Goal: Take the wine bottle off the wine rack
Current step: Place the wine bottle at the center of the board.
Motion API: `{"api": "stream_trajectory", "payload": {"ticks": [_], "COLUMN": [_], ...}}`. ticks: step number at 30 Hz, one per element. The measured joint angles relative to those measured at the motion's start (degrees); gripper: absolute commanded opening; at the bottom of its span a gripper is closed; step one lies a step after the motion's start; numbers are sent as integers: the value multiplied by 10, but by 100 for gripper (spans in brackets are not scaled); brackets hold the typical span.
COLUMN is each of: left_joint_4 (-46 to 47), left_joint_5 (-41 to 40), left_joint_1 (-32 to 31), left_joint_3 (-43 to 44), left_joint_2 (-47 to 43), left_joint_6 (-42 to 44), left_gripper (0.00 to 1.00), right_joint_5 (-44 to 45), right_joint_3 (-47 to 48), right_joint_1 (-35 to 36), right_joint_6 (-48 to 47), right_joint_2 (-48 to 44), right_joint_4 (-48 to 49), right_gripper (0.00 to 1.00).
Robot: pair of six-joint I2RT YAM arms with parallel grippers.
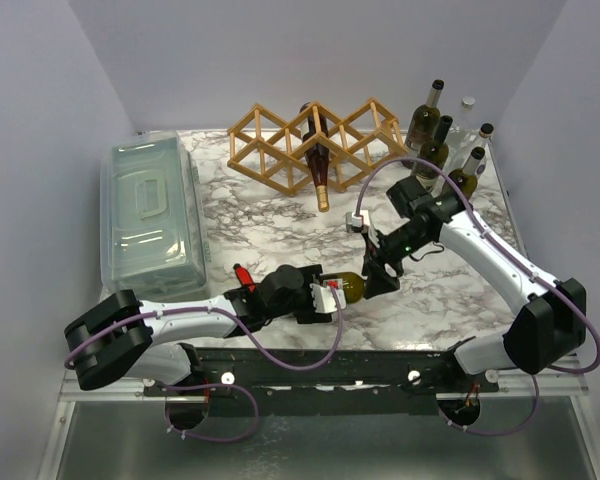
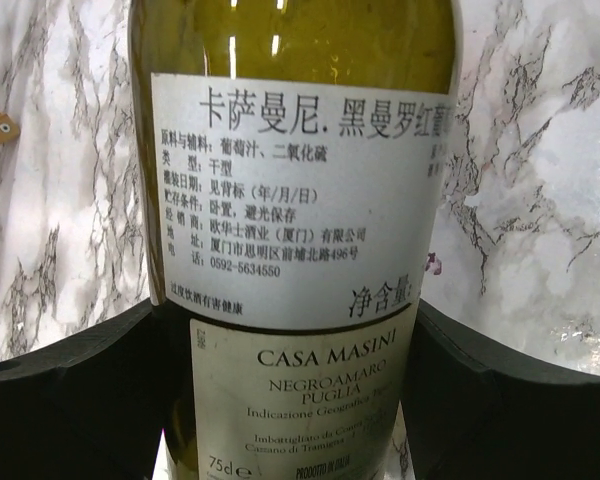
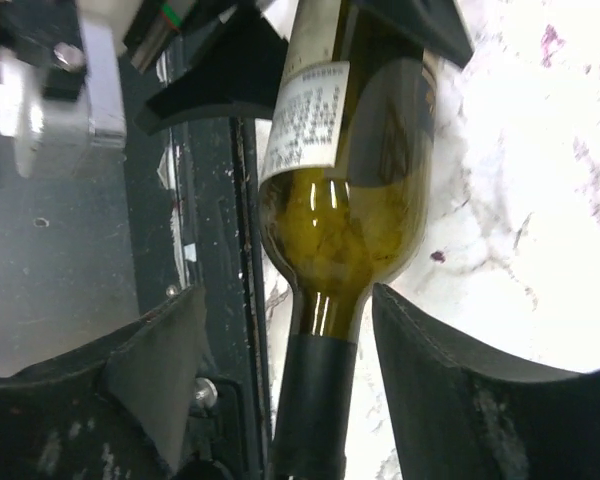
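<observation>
An olive-green wine bottle (image 1: 351, 287) with white paper labels lies level near the table's front edge, off the tan lattice wine rack (image 1: 270, 145) at the back. My left gripper (image 1: 328, 295) is shut on its body; in the left wrist view both black fingers (image 2: 100, 390) press the sides of the labelled wine bottle (image 2: 290, 120). My right gripper (image 1: 373, 272) stands open around the neck. In the right wrist view its fingers (image 3: 160, 370) flank the wine bottle (image 3: 345, 230) with a gap on each side.
A dark bottle with a gold-capped neck (image 1: 319, 160) lies in the rack's middle cell. Several upright bottles (image 1: 440, 140) stand at the back right. A clear lidded plastic bin (image 1: 150, 215) fills the left side. The black base rail (image 1: 330, 362) runs along the near edge.
</observation>
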Motion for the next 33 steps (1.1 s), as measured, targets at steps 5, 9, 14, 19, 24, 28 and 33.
{"api": "stream_trajectory", "payload": {"ticks": [5, 9, 14, 19, 24, 28, 33], "left_joint_4": [1, 13, 36, 62, 102, 154, 209], "left_joint_5": [1, 4, 7, 7, 6, -1, -20], "left_joint_1": [0, 0, 0, 5, 13, 16, 16], "left_joint_3": [-4, -10, -26, -46, -64, -80, -90], "left_joint_2": [0, 0, -8, -24, -45, -53, -53], "left_joint_6": [-13, -29, -59, -100, -161, -224, -292], "left_gripper": [0, 0, 0, 0, 0, 0, 0], "right_joint_5": [-22, -45, -67, -78, -90, -114, -125], "right_joint_3": [63, 143, 168, 134, 113, 72, 56], "right_joint_1": [0, 0, 0, -16, -83, -148, -182], "right_joint_6": [0, 2, 30, 104, 207, 336, 473], "right_joint_2": [2, 1, -16, -56, -102, -137, -134], "right_joint_4": [-9, -13, 6, 65, 140, 235, 318], "right_gripper": [86, 86, 87, 88, 87, 87, 87]}}
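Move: The left hand holds the wine bottle by its body; the board's center lies about 9 cm ahead and 10 cm below it. From that hand the red knife is some 15 cm left, level ahead, and the wine rack about 30 cm ahead. From the right hand, its fingers already parted around the neck, the bottle's middle is about 7 cm left and 6 cm below, the board's center about 10 cm ahead, 9 left and 17 below. Right hand opens wider, retreating about 17 cm up and forward; left, still gripping, tilts bottle neck-up some 30°. ##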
